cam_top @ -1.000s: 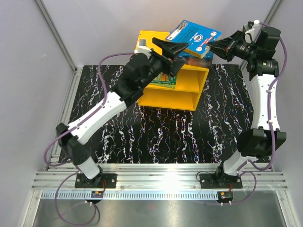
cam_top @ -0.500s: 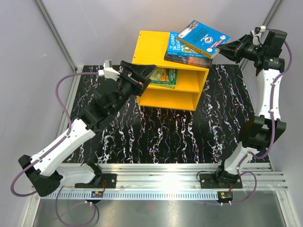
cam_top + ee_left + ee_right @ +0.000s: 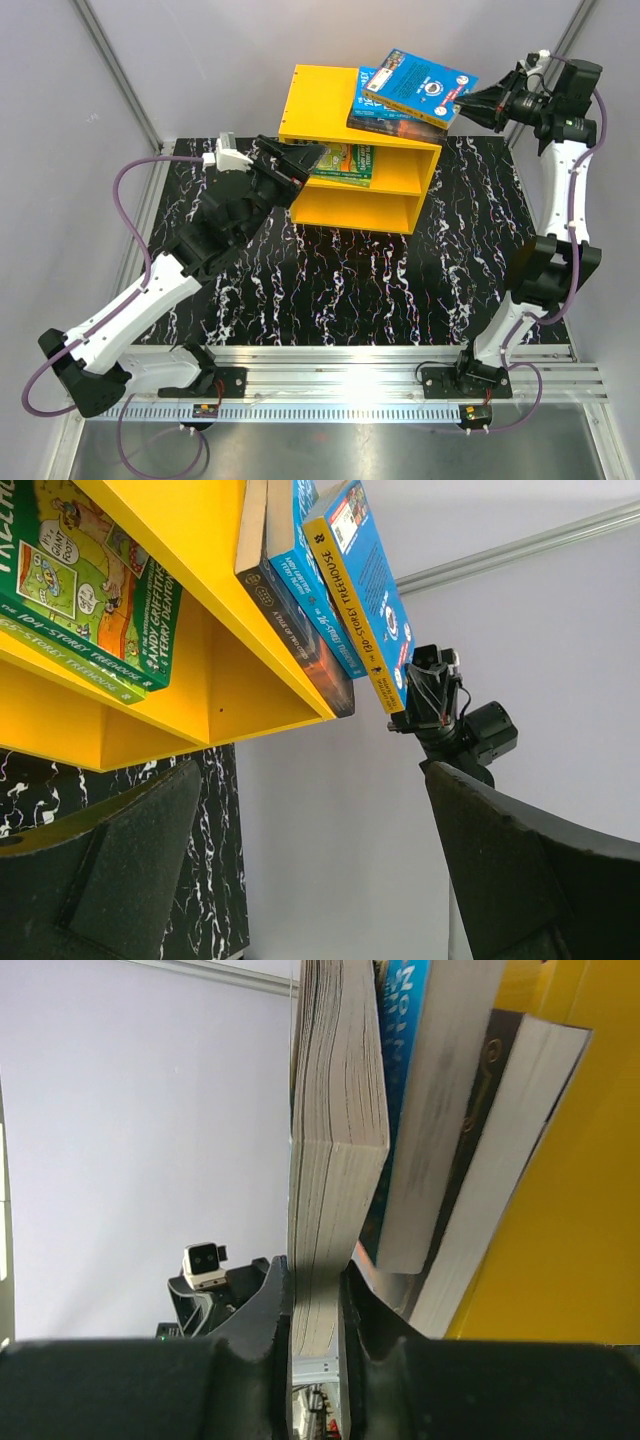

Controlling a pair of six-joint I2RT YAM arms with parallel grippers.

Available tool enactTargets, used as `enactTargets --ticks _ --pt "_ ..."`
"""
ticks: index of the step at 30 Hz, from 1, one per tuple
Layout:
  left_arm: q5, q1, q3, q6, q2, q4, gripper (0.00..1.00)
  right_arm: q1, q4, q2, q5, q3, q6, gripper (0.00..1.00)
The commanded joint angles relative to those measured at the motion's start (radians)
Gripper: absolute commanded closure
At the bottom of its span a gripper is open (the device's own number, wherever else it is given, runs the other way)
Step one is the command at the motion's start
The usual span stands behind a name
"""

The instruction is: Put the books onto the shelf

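The yellow shelf (image 3: 315, 95) stands at the back of the table. Green books (image 3: 347, 165) lie in its upper compartment. On its flat top a dark book (image 3: 398, 124) lies under a blue book (image 3: 368, 92). A second blue book (image 3: 420, 82) rests tilted on that stack, and my right gripper (image 3: 463, 100) is shut on its right edge. In the right wrist view its page edge (image 3: 335, 1160) sits pinched in the right gripper (image 3: 315, 1300). My left gripper (image 3: 302, 160) stands open and empty at the shelf's left front, wide apart in the left wrist view (image 3: 320, 880).
The black marbled table (image 3: 350, 280) stretches in front of the shelf. Grey walls close in behind and on both sides. The shelf's lower compartment (image 3: 350, 210) holds nothing that I can see. The stack (image 3: 320, 590) overhangs the shelf's right end.
My left arm has pulled back from over the shelf to its left front, still open. The right gripper still holds the top blue book tilted on the stack.
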Motion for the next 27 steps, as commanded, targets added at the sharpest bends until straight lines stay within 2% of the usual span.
enactTargets --ticks 1,4,5,6,7,13,17,18,19,21,22,24,26,27 --pt "-0.054 0.003 -0.006 0.04 -0.008 0.028 0.01 0.006 0.062 0.024 -0.063 0.065 0.019 0.85" --pt "-0.059 0.003 -0.01 0.045 -0.002 0.032 0.01 0.006 0.038 0.035 -0.054 0.086 0.004 0.54" --pt "-0.058 0.003 -0.012 0.045 0.003 0.034 0.01 0.006 0.028 0.036 -0.049 0.091 -0.015 0.27" --pt "-0.056 0.005 -0.013 0.043 0.007 0.036 0.01 0.006 -0.001 0.035 -0.046 0.095 -0.025 0.1" --pt "-0.053 0.005 -0.013 0.042 0.009 0.037 0.01 0.006 -0.016 0.033 -0.037 0.1 -0.035 0.01" --pt "-0.053 0.003 -0.004 0.052 0.014 0.019 0.01 -0.003 -0.11 0.006 0.0 0.117 -0.117 0.0" --pt "-0.088 0.005 0.0 0.11 -0.006 -0.021 0.01 -0.022 -0.281 -0.011 0.089 0.138 -0.292 0.0" --pt "-0.097 0.005 0.0 0.126 -0.014 -0.032 0.01 -0.023 -0.411 -0.02 0.133 0.149 -0.344 0.0" --pt "-0.12 0.003 -0.006 0.143 -0.02 -0.055 0.01 -0.023 -0.47 -0.028 0.259 0.163 -0.396 0.0" --pt "-0.142 0.003 -0.024 0.201 -0.049 -0.073 0.01 -0.023 -0.577 -0.071 0.38 0.148 -0.508 0.0" --pt "-0.163 0.005 -0.033 0.226 -0.061 -0.082 0.01 -0.023 -0.593 -0.092 0.481 0.104 -0.533 0.0" --pt "-0.174 0.005 -0.072 0.311 -0.098 -0.092 0.01 -0.025 -0.592 -0.182 0.567 0.031 -0.572 0.0" --pt "-0.18 0.005 -0.116 0.406 -0.14 -0.095 0.01 -0.026 -0.558 -0.262 0.668 -0.117 -0.57 0.0" --pt "-0.189 0.003 -0.134 0.426 -0.152 -0.101 0.01 -0.025 -0.506 -0.355 0.695 -0.174 -0.561 0.0"
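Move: The blue top book, its outer right corner still pinched by the right hand, has its middle about 9 cm left and 3 cm ahead of that hand, level with it. Under it the other blue book lies some 13 cm left, 1 cm ahead and 3 cm down, and the dark book 12 cm left, 1 cm back and 6 cm down. From the open left hand, the blue top book is roughly 24 cm right and 18 cm ahead, at its height. The right fingers spring wide open and end their pinch on the blue top book's corner, the upper finger staying against the cover as the hand then sinks about 5 cm, going right and back, its fingertips dipping and swinging clockwise some 20 degrees. The open left hand draws off down and left about 6 cm, rolling its left side up. ##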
